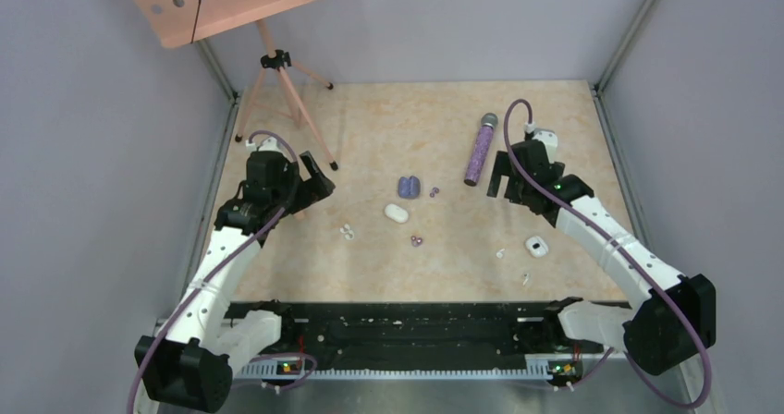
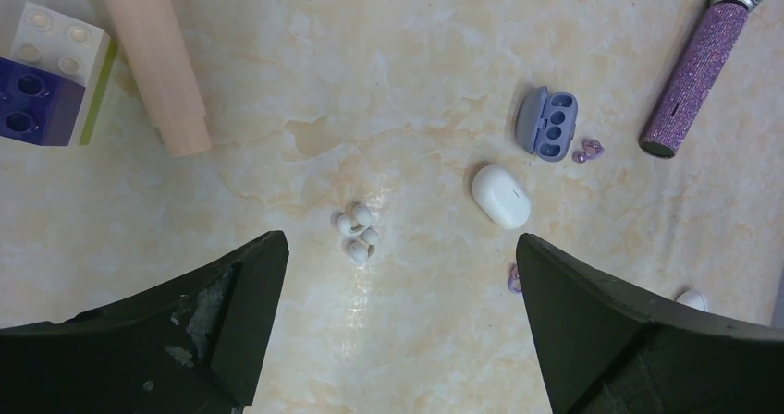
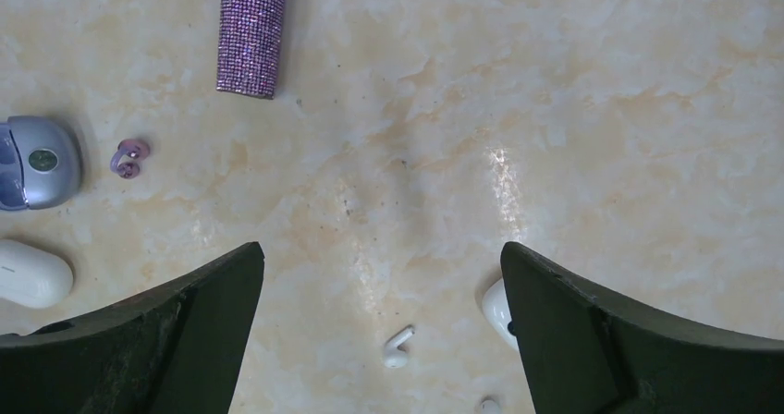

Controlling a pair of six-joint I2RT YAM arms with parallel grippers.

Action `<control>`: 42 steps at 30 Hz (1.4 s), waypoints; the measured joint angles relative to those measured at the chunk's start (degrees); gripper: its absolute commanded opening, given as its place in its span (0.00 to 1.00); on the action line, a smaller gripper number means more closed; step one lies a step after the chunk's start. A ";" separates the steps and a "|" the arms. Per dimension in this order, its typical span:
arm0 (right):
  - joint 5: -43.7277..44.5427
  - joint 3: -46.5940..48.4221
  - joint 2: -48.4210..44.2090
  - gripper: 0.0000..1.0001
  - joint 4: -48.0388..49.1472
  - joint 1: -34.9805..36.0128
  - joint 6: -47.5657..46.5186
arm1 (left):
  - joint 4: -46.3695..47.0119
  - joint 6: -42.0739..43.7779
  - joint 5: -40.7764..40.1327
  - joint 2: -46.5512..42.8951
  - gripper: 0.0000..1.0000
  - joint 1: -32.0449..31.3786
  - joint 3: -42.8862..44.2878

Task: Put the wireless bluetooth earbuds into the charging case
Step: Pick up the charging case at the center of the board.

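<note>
Both grippers hang open and empty above the table. White earbuds lie as a pair just ahead of my left gripper, and show small in the top view. The purple charging case lies open, one purple earbud beside it and another at the right finger's edge. A shut white case lies between them. My right gripper is above a white stemmed earbud, and an open white case is half hidden by its right finger. From above, the left gripper and right gripper flank the purple case.
A purple glitter microphone lies near the right gripper. A pink tripod stands at the back left, and a pink tube lies next to toy blocks. Another white earbud lies near the front, right of centre. Grey walls enclose the table.
</note>
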 measured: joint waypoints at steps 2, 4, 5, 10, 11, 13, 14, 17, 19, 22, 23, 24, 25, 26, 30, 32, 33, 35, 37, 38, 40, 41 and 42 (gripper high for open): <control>-0.07 0.00 -0.20 0.99 0.13 0.00 0.07 | -0.02 -0.15 0.22 0.00 0.99 -0.02 0.00; -0.22 -0.11 -0.79 0.99 0.37 0.00 0.22 | -0.13 -0.35 0.26 0.00 0.99 -0.02 0.00; -0.31 -0.15 -1.20 0.99 0.37 0.00 0.26 | -0.15 -0.39 0.42 0.02 0.99 0.00 0.00; -1.55 -1.27 -4.33 0.97 1.90 0.00 0.37 | -0.09 0.35 4.22 0.13 0.97 0.00 0.00; -1.88 -1.75 -5.07 0.97 2.19 0.00 0.42 | 0.04 0.50 5.31 0.11 0.96 0.00 -0.07; -2.86 -3.13 -6.69 0.94 3.21 0.00 0.52 | 0.74 0.50 7.13 -0.04 0.95 -0.02 -0.55; -3.48 -3.80 -7.39 0.93 3.58 0.00 0.74 | 1.01 0.44 7.98 -0.13 0.94 -0.04 -0.94; -6.73 -6.34 -8.94 0.89 5.92 0.00 1.75 | 2.45 -0.44 9.07 -0.24 0.93 -1.62 -2.69; -9.40 -7.96 -8.92 0.87 8.04 0.44 2.97 | 3.23 -1.38 8.76 0.11 0.93 -5.22 -3.96; -12.61 -10.32 -7.34 0.83 11.78 3.32 5.51 | 4.13 -2.97 7.56 3.04 0.93 -13.79 -4.76; -13.20 -10.54 -6.25 0.81 12.76 4.81 6.32 | 4.50 -3.56 7.15 4.85 0.93 -16.63 -4.76; -13.88 -10.64 -4.46 0.79 14.14 6.86 7.08 | 4.83 -4.07 6.99 6.23 0.93 -18.45 -4.76; -14.43 -10.62 -2.58 0.79 15.52 8.63 7.85 | 4.94 -4.68 6.86 7.96 0.93 -20.26 -4.74; -14.84 -10.58 -0.59 0.77 16.92 10.32 8.35 | 4.83 -5.16 6.73 9.20 0.94 -21.20 -4.76; -16.52 -7.10 10.01 0.72 20.57 14.25 9.35 | 3.48 -6.71 3.61 10.21 0.94 -21.16 -4.55; -17.18 -3.82 15.34 0.66 22.45 14.47 9.31 | 2.51 -6.86 2.25 9.22 0.94 -20.22 -4.07; -17.53 -1.49 18.38 0.60 23.28 14.49 9.33 | 2.12 -6.86 1.42 8.22 0.94 -19.45 -3.85; -18.21 3.08 23.56 0.52 24.57 14.47 9.25 | 1.92 -6.88 0.13 6.16 0.94 -17.86 -3.72; -19.10 7.17 28.04 0.51 26.21 14.43 9.22 | 1.77 -6.95 -1.16 4.17 0.94 -16.24 -3.69; -19.76 9.11 30.01 0.51 26.60 14.14 9.40 | 1.70 -7.02 -1.66 3.34 0.94 -15.56 -3.69; -20.83 12.66 33.79 0.51 27.39 13.86 9.55 | 1.68 -7.06 -2.75 2.19 0.94 -14.56 -3.63; -21.49 13.92 35.36 0.51 27.71 13.64 9.81 | 1.68 -7.08 -3.06 1.88 0.94 -14.23 -3.58; -22.23 14.97 36.68 0.52 27.89 13.33 9.99 | 1.70 -7.10 -3.17 1.79 0.94 -14.05 -3.56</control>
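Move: The open grey-blue charging case lies about 24 cm to the left of the right hand, some 9 cm ahead and 13 cm below it. The purple earbuds sit about 6 cm to the right of the case and roughly level with it. The white case is some 7 cm nearer the base than the charging case and 2 cm farther left. From the left hand, the charging case is about 9 cm ahead, 16 cm to the right and 16 cm below. The right hand swings about 23 cm left towards the charging case, first lifting a little and easing back, then sinking well below its starting height and finishing with a forward reach past the purple earbuds, while it rolls left side up and turns counter-clockwise, each some 20 to 25 degrees, and its fingers close from wide open to about half, still above the case. The left hand, open and empty, dips right, down and back by about 12 cm sideways, then retraces roughly half of that, ending with its fingers turned slightly clockwise. ##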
